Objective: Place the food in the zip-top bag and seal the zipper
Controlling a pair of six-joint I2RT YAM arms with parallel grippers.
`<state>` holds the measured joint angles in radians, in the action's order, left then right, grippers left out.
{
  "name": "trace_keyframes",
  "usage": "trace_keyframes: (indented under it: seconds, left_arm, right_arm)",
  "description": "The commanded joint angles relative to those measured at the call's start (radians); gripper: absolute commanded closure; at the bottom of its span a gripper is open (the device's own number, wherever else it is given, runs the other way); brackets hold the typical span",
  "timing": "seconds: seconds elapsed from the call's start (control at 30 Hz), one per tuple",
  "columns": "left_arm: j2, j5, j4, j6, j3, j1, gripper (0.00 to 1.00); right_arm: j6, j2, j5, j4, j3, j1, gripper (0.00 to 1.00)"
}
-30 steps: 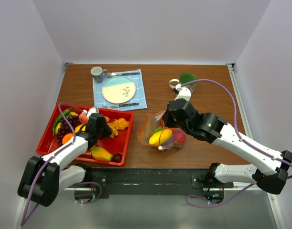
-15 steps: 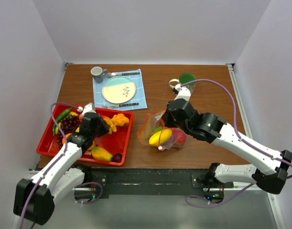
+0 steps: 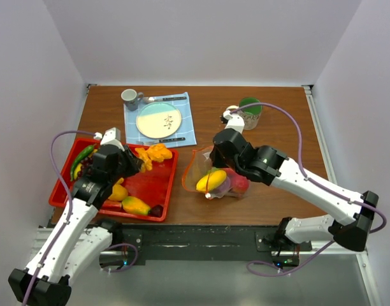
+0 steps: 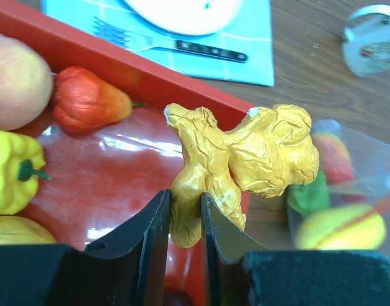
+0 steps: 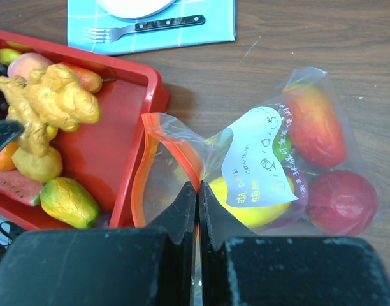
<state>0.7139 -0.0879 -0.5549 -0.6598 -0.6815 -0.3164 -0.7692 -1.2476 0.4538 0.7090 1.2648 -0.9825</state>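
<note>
My left gripper (image 4: pixel 185 197) is shut on the lower lobe of a knobbly golden ginger root (image 4: pixel 246 150), one piece of the food. It holds the ginger root (image 3: pixel 153 153) raised over the right part of the red tray (image 3: pixel 158 188). My right gripper (image 5: pixel 197 186) is shut on the orange zipper (image 5: pixel 182 148) of the clear zip-top bag (image 5: pixel 259 159), holding its mouth open toward the tray. Inside the bag (image 3: pixel 222 180) lie a yellow mango (image 3: pixel 211 180), a red-yellow fruit (image 5: pixel 313 124) and a dark red one (image 5: pixel 341 201).
More food is in the tray: a green chili (image 3: pixel 82 156), a yellow pepper (image 4: pixel 10 169), a peach (image 4: pixel 16 80) and a mango (image 3: pixel 136 205). At the back a plate (image 3: pixel 158 120) lies on a blue cloth with cutlery, beside a grey cup (image 3: pixel 129 97). A green mug (image 3: pixel 250 109) stands behind the bag.
My left gripper closed on the ginger root and lifted it off the tray floor. My right arm shifted slightly left, taking the bag with it.
</note>
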Motion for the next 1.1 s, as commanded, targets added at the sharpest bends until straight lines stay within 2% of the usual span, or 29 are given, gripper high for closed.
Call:
trace_keyframes:
  seconds: [0.0, 0.3, 0.57, 0.77, 1.07]
  left_arm:
    - [-0.027, 0.117, -0.069, 0.031, -0.081, 0.004, 0.93]
    - [-0.05, 0.237, -0.174, 0.077, -0.187, -0.001, 0.93]
    - [-0.018, 0.287, -0.172, 0.083, -0.207, -0.047, 0.94]
    - [0.073, 0.128, -0.126, 0.008, -0.214, -0.26, 0.93]
    - [0.269, 0.039, -0.076, 0.005, -0.306, -0.332, 0.94]
  right_arm:
    - [0.008, -0.038, 0.029, -0.052, 0.073, 0.001, 1.0]
    - [0.002, -0.121, 0.016, -0.092, 0.113, 0.001, 1.0]
    - [0.001, -0.161, 0.019, -0.095, 0.159, -0.01, 1.0]
    - [-0.002, -0.158, 0.025, -0.086, 0.156, -0.013, 1.0]
    - [-0.018, -0.102, 0.049, -0.071, 0.102, -0.05, 1.0]
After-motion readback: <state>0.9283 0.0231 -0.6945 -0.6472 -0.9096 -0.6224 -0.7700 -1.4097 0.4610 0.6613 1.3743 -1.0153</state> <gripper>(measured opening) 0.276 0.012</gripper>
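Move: The bag's open mouth, where the held ginger is being taken, lies about 20 cm to the left hand's right, 1 cm back and 5 cm lower. The tray's right rim is 11 cm right, 2 cm back and 13 cm below that hand; the papaya sits 10 cm back, 2 cm left and 14 cm down. From the right hand, pinching the bag's edge, the mouth is some 7 cm left, 1 cm back and 12 cm below. The ginger, still gripped in the left hand, is lifted about 5 cm while drawn back, then swept right across the tray's right rim and lowered towards the bag mouth, some 9 cm rightward in all, the hand turning clockwise about 25 degrees. The right hand keeps its pinch on the bag's edge and carries it some 4 cm left, forward at first, then slightly back. ##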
